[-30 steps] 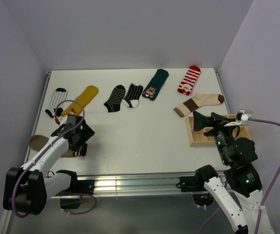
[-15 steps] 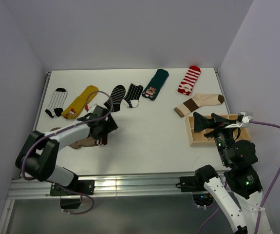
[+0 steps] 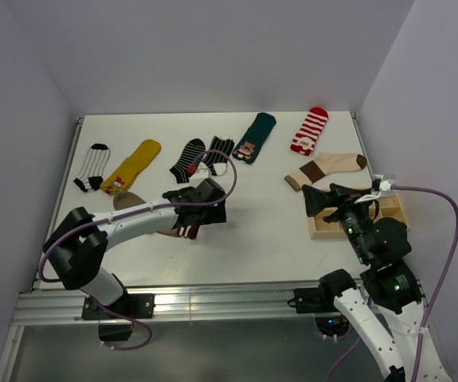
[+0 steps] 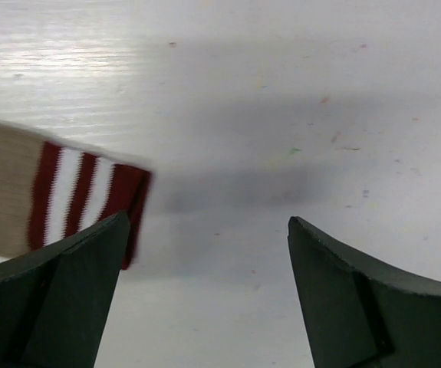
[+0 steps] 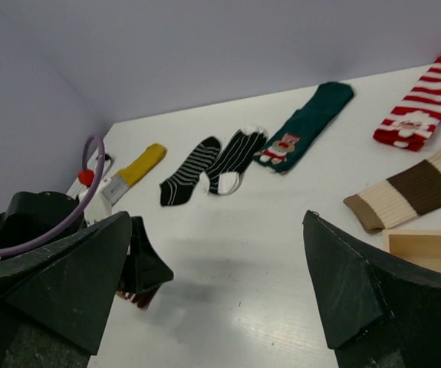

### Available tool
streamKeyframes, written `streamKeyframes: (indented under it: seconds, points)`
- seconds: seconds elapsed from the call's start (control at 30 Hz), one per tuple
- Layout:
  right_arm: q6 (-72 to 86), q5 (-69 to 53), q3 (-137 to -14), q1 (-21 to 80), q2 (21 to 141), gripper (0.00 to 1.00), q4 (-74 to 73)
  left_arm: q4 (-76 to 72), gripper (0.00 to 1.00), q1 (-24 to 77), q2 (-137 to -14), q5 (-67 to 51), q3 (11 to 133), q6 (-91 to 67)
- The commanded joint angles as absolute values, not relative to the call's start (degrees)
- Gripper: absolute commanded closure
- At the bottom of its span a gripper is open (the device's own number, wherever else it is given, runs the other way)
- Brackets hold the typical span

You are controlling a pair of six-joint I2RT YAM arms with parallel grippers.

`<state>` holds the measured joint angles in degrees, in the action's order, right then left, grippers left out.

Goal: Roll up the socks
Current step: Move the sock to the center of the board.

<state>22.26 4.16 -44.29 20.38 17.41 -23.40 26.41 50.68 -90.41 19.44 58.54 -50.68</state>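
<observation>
The socks lie flat on the white table. A brown sock [image 3: 127, 200] with a red-and-white striped cuff [image 4: 86, 195] lies partly under my left arm. My left gripper [image 3: 201, 213] hovers low over its cuff end, open. The cuff sits beside the left finger [image 4: 59, 284], and only bare table shows between the jaws. Along the back lie a white-and-black striped sock [image 3: 91, 167], a yellow one [image 3: 135, 164], two black ones with white lines [image 3: 188, 160], a green one [image 3: 255, 136], a red-and-white one [image 3: 310, 130] and a cream one with brown bands [image 3: 325, 169]. My right gripper [image 3: 325, 199] hangs open above the tray's left end, holding nothing.
A shallow wooden tray [image 3: 324, 233] with compartments sits at the right, under my right gripper. Walls close in the table on the left, back and right. A metal rail [image 3: 213, 298] runs along the near edge.
My left arm has swept from the near left corner rightward to the table's middle, and the brown sock has come along with it. The right gripper has shifted slightly left.
</observation>
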Motion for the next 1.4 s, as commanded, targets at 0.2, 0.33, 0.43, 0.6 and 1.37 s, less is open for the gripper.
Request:
streamKeyframes:
  seconds: [0.2,0.33,0.43,0.6,1.37]
  points:
    - [23.6,-6.1,-41.0,20.7,21.8,0.01,-18.7,18.0,0.15,48.3,-85.7,21.7,47.8,-44.0]
    - [23.9,-6.5,-40.2,20.7,22.4,0.02,-18.3,14.7,0.17,48.1,-89.3,17.9,48.5,-41.7]
    - [23.6,-5.7,-40.0,20.7,22.0,0.02,-18.8,12.9,0.20,48.6,-92.4,15.0,49.5,-41.6]
    - [23.6,-4.3,-39.0,20.7,20.8,0.02,-18.9,11.5,0.28,52.6,-95.0,14.1,51.7,-42.1]
    - [22.6,-4.0,-35.9,20.7,19.1,0.04,-17.7,18.0,0.42,61.6,-95.3,28.7,55.8,-34.2]
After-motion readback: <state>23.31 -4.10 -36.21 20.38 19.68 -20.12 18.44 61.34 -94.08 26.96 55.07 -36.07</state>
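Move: The brown sock's striped cuff, where the open left hand is working, lies about 8 cm to that hand's left, level with it fore and aft and some 6 cm below. Much farther out lie two dark socks: the striped one about 28 cm ahead and 9 cm left, the white-toed one some 30 cm ahead and 2 cm right. From the right hand, the cuff is roughly 32 cm left, 5 cm ahead and 32 cm below. The left hand dips about 5 cm down and left to the brown sock's cuff, then sweeps low some 8 cm back to the right towards the middle of the board, drawing slightly towards the base, before lifting a little and starting down again beside the cuff. Its wrist turns nearly 20 degrees clockwise while the fingers narrow from almost wide to a bit over half open, and the high, empty right hand sinks about 6 cm and shifts 3 cm left. ##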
